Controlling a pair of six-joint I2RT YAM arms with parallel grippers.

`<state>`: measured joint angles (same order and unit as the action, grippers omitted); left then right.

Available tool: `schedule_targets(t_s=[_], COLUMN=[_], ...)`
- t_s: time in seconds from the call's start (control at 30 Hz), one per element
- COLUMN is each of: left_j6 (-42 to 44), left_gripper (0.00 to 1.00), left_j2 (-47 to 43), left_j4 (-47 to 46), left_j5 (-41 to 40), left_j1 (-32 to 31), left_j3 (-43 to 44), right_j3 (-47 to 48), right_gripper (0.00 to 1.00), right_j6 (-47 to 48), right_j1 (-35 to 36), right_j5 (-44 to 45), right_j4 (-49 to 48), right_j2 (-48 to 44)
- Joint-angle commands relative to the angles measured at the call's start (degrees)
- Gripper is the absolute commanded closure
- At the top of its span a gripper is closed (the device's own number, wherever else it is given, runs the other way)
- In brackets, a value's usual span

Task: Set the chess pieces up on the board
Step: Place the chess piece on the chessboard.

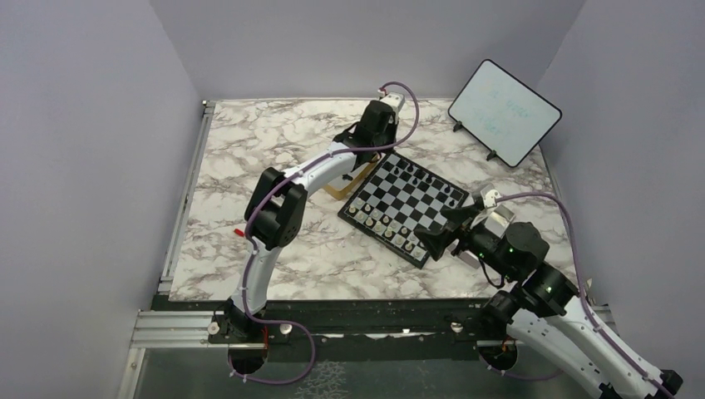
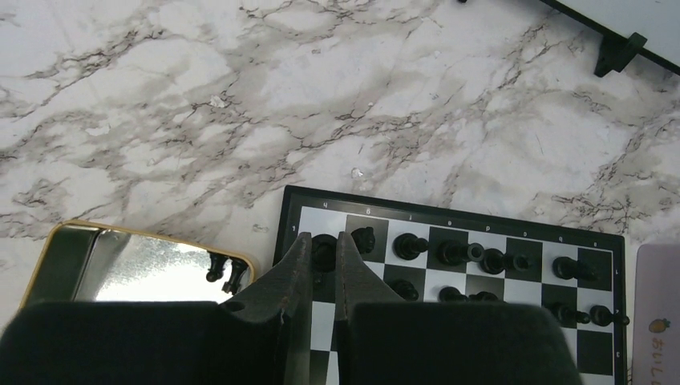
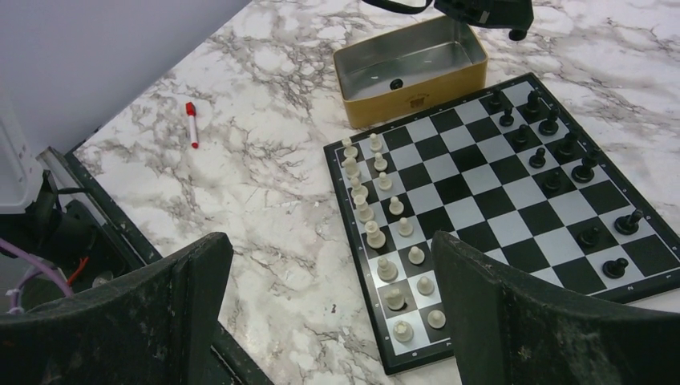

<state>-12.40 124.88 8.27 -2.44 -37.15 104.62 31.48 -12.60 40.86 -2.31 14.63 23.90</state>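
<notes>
The board (image 1: 413,204) lies tilted on the marble table. Black chess pieces (image 3: 553,138) stand along its far side and pale ones (image 3: 375,233) fill two rows on its near side. My left gripper (image 2: 324,241) is at the board's (image 2: 449,217) far left corner, shut on a black piece (image 2: 325,253) that hangs between its fingertips above the table. More black pieces (image 2: 453,253) stand in a row to its right. My right gripper (image 3: 333,241) hangs wide open over the board's (image 3: 481,192) near corner, with nothing between its fingers.
A gold tin (image 3: 409,70) stands open just left of the board, with a black piece (image 3: 395,83) inside. A red marker (image 3: 191,123) lies on the table at the left. A whiteboard (image 1: 503,110) leans at the back right.
</notes>
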Motion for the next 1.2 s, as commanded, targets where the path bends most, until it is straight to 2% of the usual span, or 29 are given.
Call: schedule_targets(t_s=[0.0, 0.13, 0.4, 1.17], left_j6=[2.0, 1.1, 0.4, -0.4], left_gripper=[0.92, 0.92, 0.92, 0.9], left_j2=[1.3, 2.6, 5.3, 11.6], left_j4=[-5.5, -6.8, -8.1, -8.6], left_j5=[-2.1, -2.6, -4.1, -2.1], left_j1=[-0.7, -0.8, -0.8, -0.7], left_j3=[0.6, 0.9, 0.4, 4.1], right_j3=[2.3, 2.4, 2.8, 3.1], right_gripper=[0.0, 0.0, 0.0, 0.0], right_j6=[-1.7, -5.3, -5.8, -2.9], right_j1=[0.0, 0.0, -0.1, 0.0], right_j5=[3.9, 7.9, 11.3, 11.2], right_j4=[3.6, 5.5, 7.1, 4.8], right_j2=[-2.3, -5.0, -9.2, -7.8])
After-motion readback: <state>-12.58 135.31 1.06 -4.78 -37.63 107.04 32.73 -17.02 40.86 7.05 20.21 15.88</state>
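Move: The left hand already grips a black piece, and the empty far-left corner square it is meant for lies nearly under it: about 1 cm ahead, 1 cm to the right and some 9 cm below. From this hand, the corner pawn is about 1 cm back, 1 cm left; the knight 1 cm back, 3 cm right; the brass box roughly 2 cm back, 12 cm left, all some 8 cm lower. From the right hand, the corner square lies about 27 cm ahead, 9 cm left and 18 cm below. With its fingers kept shut on the black piece, the left hand eases slightly forward and up, then sinks about 7 cm towards the empty corner square beside the knight, drifting some 2 cm forward and a little right, and levels off with small forward-right corrections and hardly any wrist turn. The empty right hand, fingers still wide open, backs off from the board about 3.5 cm to its right and 2 cm up, turning roughly 10 degrees clockwise, then waits there. ##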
